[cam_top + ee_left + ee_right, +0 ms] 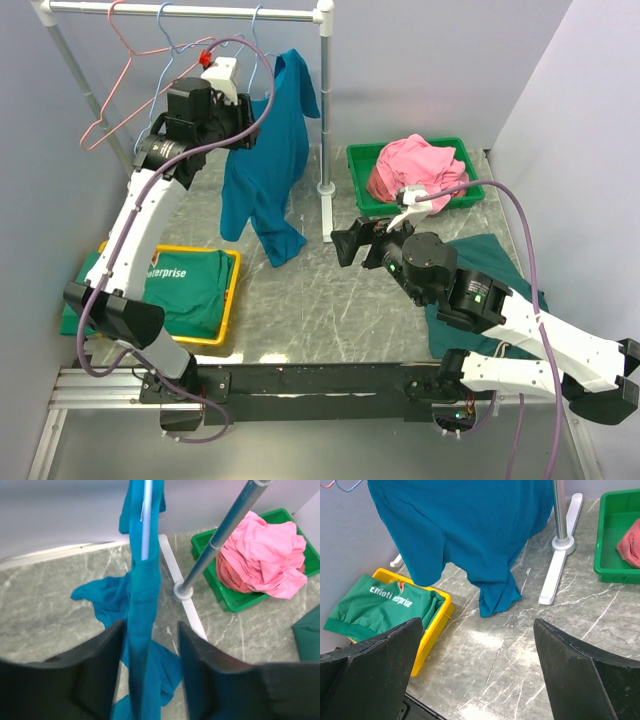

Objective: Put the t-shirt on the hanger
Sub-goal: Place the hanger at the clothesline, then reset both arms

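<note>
The teal-blue t-shirt (265, 150) hangs from the rack on the thin light-blue hanger (262, 62), its lower end bunched on the table (497, 600). In the left wrist view the hanger wire (146, 525) shows inside the cloth (145, 595). My left gripper (150, 630) is up by the shirt's shoulder with its jaws apart around a hanging fold; a gap shows beside the right finger (200, 655). My right gripper (348, 245) hovers high over the table in front of the shirt, wide open (477, 625) with nothing between its fingers.
The rack's rail (190, 12) also carries a pink-red hanger (115, 90); its post (325, 120) stands on a white foot (557, 575). A green bin (356, 175) holds a pink garment (415, 170). A yellow tray (232, 295) holds a dark green shirt (185, 290). Another green cloth (490, 255) lies under the right arm.
</note>
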Action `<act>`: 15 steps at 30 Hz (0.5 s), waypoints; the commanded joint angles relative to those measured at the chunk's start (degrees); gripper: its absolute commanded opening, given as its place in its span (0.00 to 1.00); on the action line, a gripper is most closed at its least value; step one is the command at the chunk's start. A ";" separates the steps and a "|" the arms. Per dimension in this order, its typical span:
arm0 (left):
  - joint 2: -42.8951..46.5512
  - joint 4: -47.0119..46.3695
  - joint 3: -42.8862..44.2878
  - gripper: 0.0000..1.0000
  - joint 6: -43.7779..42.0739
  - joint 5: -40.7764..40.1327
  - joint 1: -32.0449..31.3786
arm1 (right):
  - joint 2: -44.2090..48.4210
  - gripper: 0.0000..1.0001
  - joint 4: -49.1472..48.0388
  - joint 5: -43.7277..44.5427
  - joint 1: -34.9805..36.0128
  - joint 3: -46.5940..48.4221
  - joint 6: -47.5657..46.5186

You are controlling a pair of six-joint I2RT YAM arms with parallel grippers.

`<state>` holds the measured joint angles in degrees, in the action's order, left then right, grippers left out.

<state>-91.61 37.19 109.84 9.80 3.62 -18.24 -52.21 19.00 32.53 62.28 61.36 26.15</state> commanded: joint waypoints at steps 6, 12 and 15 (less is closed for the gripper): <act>10.48 -3.35 0.64 0.97 0.74 -0.82 0.05 | -0.09 1.00 -0.81 2.00 0.12 -0.54 0.83; 16.02 -5.81 -5.77 0.96 1.80 -5.17 -7.75 | -1.41 1.00 -0.37 4.64 -0.05 -1.59 1.62; 18.22 -7.30 -11.21 0.97 2.41 -7.92 -15.32 | -1.58 1.00 0.94 6.66 -0.75 -2.65 3.11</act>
<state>-74.91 32.80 104.12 11.29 -0.75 -26.44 -53.45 19.05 35.33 62.24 60.27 26.74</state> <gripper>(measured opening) 0.966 0.999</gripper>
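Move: The left gripper, already half open, has the near end of the t-shirt's hanger between its fingers. The middle of the t-shirt hangs some 4 cm ahead, 3 cm to the right and 13 cm below. The rail runs about 12 cm ahead and 15 cm above, straight ahead where the hook sits. Its post stands 11 cm ahead and 15 cm right; the empty blue hanger is 6 cm ahead, 12 cm left, 5 cm higher. From the right hand the t-shirt lies about 26 cm ahead, 18 cm left, 8 cm lower. Open the left gripper the rest of the way to leave the hanger's near end free, and draw it off at a quickening pace, up and back by about 9 cm each, with the rise leading at first. Tip the fingers upward some 15 degrees as the hand clears the t-shirt. ##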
